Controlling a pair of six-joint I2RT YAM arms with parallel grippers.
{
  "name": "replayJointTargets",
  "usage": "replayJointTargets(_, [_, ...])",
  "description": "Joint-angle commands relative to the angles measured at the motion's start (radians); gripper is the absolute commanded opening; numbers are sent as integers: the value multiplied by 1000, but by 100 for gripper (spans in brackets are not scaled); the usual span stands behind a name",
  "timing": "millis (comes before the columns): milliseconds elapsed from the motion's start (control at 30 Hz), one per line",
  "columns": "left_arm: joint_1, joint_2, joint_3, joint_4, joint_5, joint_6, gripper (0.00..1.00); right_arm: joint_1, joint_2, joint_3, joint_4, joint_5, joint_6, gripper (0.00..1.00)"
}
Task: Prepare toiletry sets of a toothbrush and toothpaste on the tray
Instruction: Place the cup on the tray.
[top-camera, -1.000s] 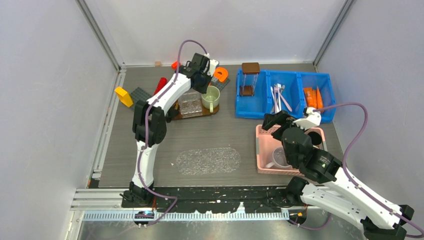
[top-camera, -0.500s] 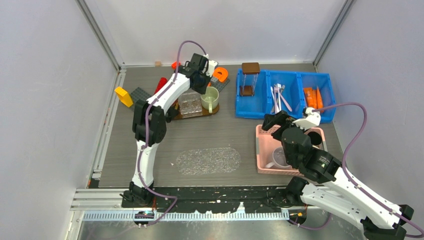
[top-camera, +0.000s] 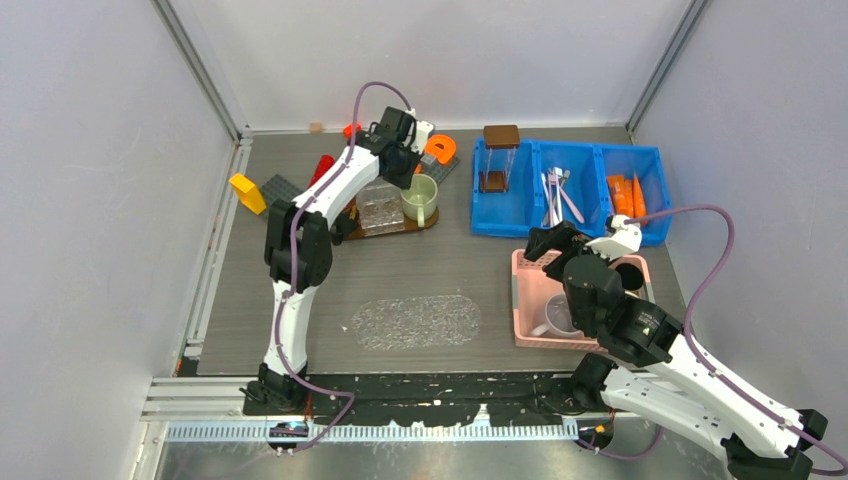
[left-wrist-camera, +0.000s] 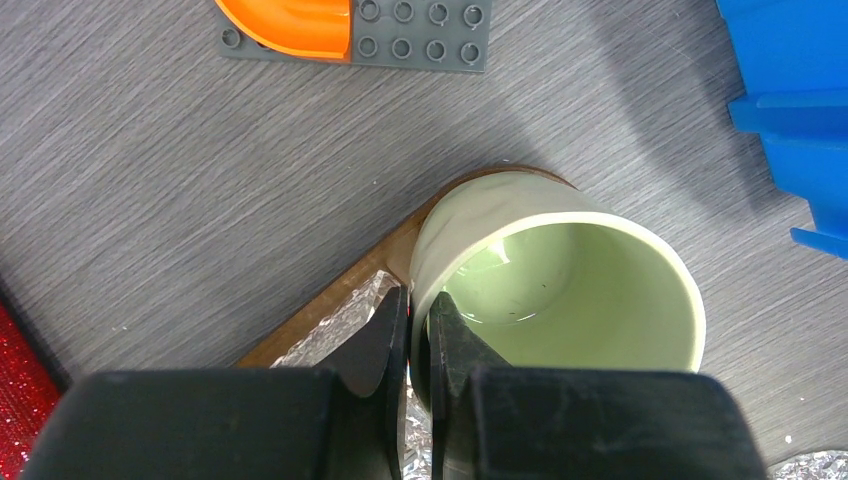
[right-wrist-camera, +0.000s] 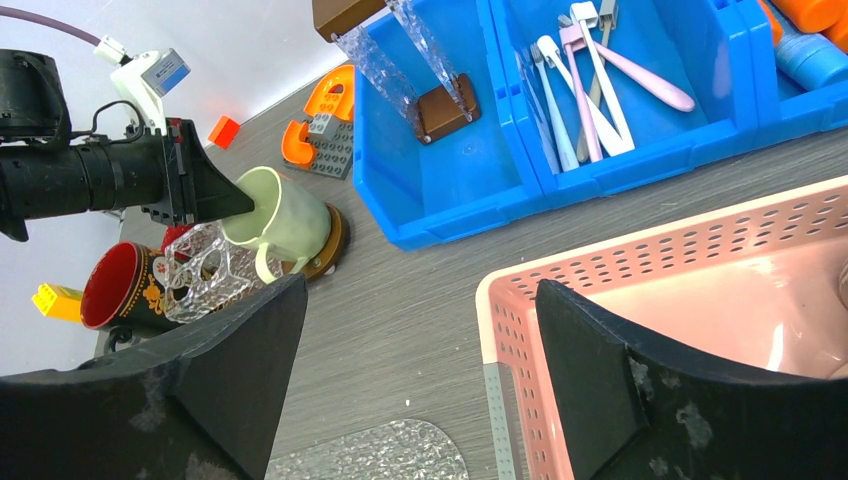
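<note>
Several white and pale pink toothbrushes (top-camera: 556, 195) (right-wrist-camera: 590, 85) lie in the middle blue bin. The orange toothpaste tubes (top-camera: 626, 193) (right-wrist-camera: 815, 12) fill the bin to its right. At the back left, my left gripper (top-camera: 408, 172) (left-wrist-camera: 418, 315) is shut on the rim of a pale green mug (top-camera: 421, 196) (left-wrist-camera: 580, 290), one finger inside and one outside. The mug stands on the brown tray (top-camera: 400, 227) (left-wrist-camera: 330, 305). My right gripper (top-camera: 552, 243) (right-wrist-camera: 420, 300) hangs open and holds nothing, over the left edge of the pink basket (top-camera: 522, 300) (right-wrist-camera: 600, 260).
On the tray beside the mug are a cut-glass cup (top-camera: 380, 208) and a red and black mug (right-wrist-camera: 120, 290). Toy blocks lie behind it: a yellow one (top-camera: 246, 192) and an orange arch (top-camera: 440, 148). A clear box with a brown lid (top-camera: 498, 160) stands in the left bin. A clear bubbled mat (top-camera: 415, 322) lies mid-table.
The left wrist has crept slightly toward the back left, still gripping the mug. The right arm has not moved.
</note>
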Motion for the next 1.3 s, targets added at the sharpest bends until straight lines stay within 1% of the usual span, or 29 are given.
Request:
replayJointTargets(0, [7,-69,30,5,35,-25,0,3,3,8,13,37,-3,91])
replayJointTargets(133, [8,-71,35,2,37,-34,1,3,6,10,13,35,-1,91])
replayJointTargets(467, [9,-72,45,-1,32,-46,33,3,12,15,14,31,-5,91])
replayJointTargets(667, [9,-99,65,-2,30,-48,43,3,16,23,13,21,-10,91])
replayJointTargets(767, [9,-133,66,0,41,-84,51,3,14,26,13,16,-12,91])
replayJointTargets(867, [5,-171,47,5,54,-104,55,3,7,27,12,12,-11,91])
replayJointTargets(967, [-3,-224,7,-5,58,-142,60,3,-3,27,8,12,-10,91])
replayJointTargets(1067, [-13,-304,-90,4,52,-218,63,3,-12,30,1,14,-5,91])
replayJointTargets(1100, [-16,-336,-131,11,41,-246,66,3,-14,29,0,15,-5,91])
replayJointTargets(1200, [-27,-427,-252,31,15,-305,77,3,-22,28,-6,14,-6,91])
replayJointTargets(1267, [-32,-481,-315,42,13,-335,81,3,-24,29,-9,13,-5,91])
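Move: The left fingers still pinch the green cup's left, far rim. The cup's middle is about 4 cm to this hand's right, 2 cm back and 4 cm below, with the tray's middle some 5 cm left, 4 cm back and 8 cm below. The clear case on the tray lies 8 cm left of the cup and 2 cm nearer; the red cup is about 17 cm left of the green cup, 2 cm nearer. From the right hand, the green cup is roughly 23 cm ahead, 27 cm left and 17 cm below. Staying almost in place at first, the left hand spreads its fingers off the green cup's rim, then lifts faster, about 10 cm up and clear of the cup. Near the top it swings back towards the base by some 6 cm, still opening, while the wrist rolls roughly 15 degrees, its left side dipping. ##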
